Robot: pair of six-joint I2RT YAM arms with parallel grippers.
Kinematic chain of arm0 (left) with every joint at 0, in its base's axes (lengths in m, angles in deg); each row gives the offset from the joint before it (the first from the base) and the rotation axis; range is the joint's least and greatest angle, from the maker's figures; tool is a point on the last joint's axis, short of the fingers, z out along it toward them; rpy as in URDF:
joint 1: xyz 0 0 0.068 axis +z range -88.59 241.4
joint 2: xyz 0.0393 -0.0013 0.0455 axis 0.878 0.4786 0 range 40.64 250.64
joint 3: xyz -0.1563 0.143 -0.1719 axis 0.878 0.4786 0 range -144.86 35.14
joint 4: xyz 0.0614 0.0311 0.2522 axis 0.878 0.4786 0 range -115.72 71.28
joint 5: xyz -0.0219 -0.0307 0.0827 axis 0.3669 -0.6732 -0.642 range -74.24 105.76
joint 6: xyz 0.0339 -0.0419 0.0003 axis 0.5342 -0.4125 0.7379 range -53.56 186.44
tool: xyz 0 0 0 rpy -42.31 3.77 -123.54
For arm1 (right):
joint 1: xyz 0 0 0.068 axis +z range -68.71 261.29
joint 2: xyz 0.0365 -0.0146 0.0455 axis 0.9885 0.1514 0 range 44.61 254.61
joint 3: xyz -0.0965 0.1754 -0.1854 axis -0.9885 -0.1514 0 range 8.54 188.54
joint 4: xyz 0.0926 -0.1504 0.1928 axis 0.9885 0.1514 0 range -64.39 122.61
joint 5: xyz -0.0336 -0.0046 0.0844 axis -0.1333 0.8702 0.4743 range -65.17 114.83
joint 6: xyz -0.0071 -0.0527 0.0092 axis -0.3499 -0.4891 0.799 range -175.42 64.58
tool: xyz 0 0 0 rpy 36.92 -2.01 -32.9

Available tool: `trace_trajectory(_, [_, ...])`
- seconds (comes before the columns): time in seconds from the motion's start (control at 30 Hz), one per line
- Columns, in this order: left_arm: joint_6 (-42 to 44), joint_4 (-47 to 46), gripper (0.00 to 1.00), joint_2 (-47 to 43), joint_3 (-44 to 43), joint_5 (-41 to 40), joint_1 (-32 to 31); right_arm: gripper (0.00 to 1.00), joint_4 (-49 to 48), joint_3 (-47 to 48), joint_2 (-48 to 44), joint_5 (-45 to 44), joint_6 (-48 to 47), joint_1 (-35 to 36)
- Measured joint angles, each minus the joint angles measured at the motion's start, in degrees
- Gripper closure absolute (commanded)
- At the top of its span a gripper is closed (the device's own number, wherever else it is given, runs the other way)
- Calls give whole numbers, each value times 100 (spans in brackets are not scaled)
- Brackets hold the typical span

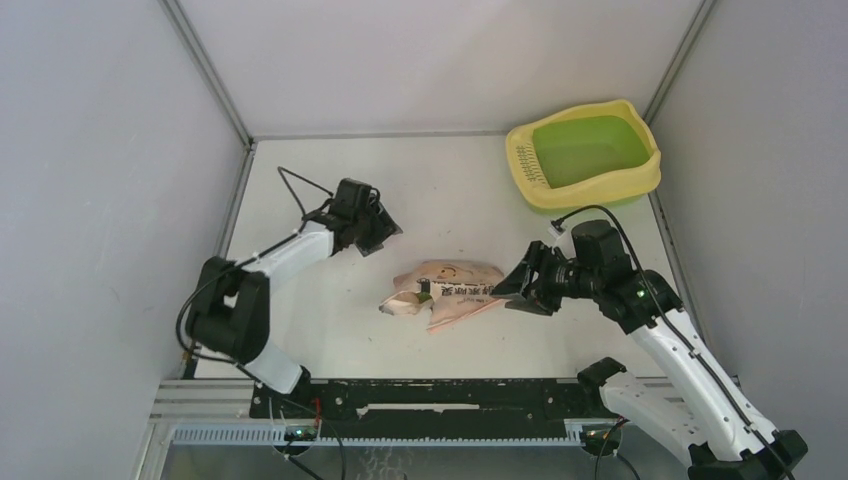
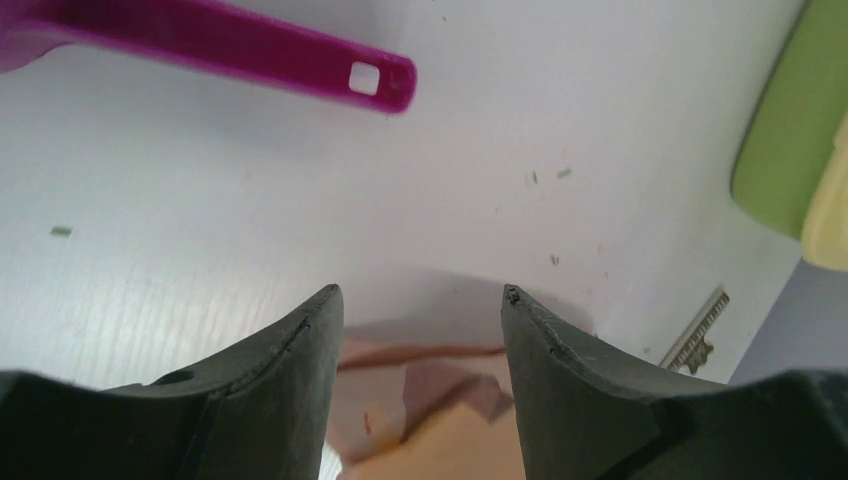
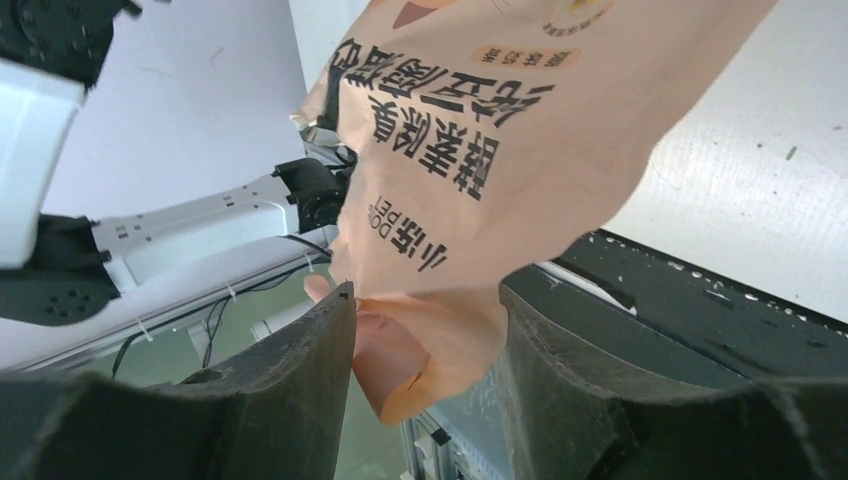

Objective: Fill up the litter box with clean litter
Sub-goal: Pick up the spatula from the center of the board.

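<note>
The litter box (image 1: 548, 192), pale yellow rim with a lime-green basin, stands at the far right of the table; its edge shows in the left wrist view (image 2: 790, 130). No litter shows in its basin. A few litter specks (image 2: 563, 172) lie on the table. The peach-pink bag (image 1: 445, 290) lies at the table's middle. My right gripper (image 1: 512, 288) is open with the bag's end (image 3: 450, 340) loosely between its fingers. My left gripper (image 1: 378, 232) is open and empty, above and to the left of the bag (image 2: 430, 400).
A magenta scoop handle (image 2: 250, 50) lies on the table ahead of my left gripper; it is hidden in the top view. Grey walls close in the table on the left, back and right. A black rail (image 1: 440, 395) runs along the near edge.
</note>
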Motion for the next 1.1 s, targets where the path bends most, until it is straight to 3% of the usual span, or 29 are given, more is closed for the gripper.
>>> trace_trajectory(0.17, [-293, 13, 33, 1060, -682, 85, 170, 38, 232, 0, -59, -15, -195, -7])
trace_trajectory(0.23, [-444, 68, 32, 1342, -990, 76, 269, 29, 273, 0, -61, -17, -293, -13])
trace_trajectory(0.33, [-680, 181, 26, 1543, -1311, 20, 396, 6, 282, 0, -61, -28, -505, -57])
trace_trajectory(0.37, [-761, 199, 25, 1567, -1364, -7, 426, 5, 280, 0, -61, -37, -540, -70])
trace_trajectory(0.43, [-970, 229, 25, 1591, -1414, -85, 494, 5, 278, 2, -61, 0, -699, -103])
trace_trajectory(0.6, [-1569, 728, 13, 1735, -1506, -284, 627, 5, 264, 2, 39, 175, -1003, -140])
trace_trajectory(0.8, [-2339, 1705, 12, 1803, -1563, -721, 669, 5, 260, 2, 214, 361, -1268, -146])
trace_trajectory(1.1, [-2970, 2413, 12, 2048, -1853, -997, 691, 5, 221, 2, 247, 573, -1460, -197])
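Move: The spatula lies with its middle about 5 cm ahead of the left hand, 8 cm to its left and some 9 cm below; the middle of its handle is 5 cm ahead and only 3 cm left. The litter bag is about 9 cm back and 15 cm to the right of the left hand, some 5 cm below. From the right hand, which is at the bag's right end, the spatula is roughly 27 cm ahead, 33 cm left and 21 cm lower. Towards the spatula's handle the left hand first runs forward about 7 cm past its line, then swings back and leftward, sinking some 6 cm in all, to hang over the neck and handle. Meanwhile it turns counter-clockwise about 40 degrees, tips steeper downward, and its half-open fingers spread wider. The right hand nearly stays in place, opening its fingers wide around the bag's end. ##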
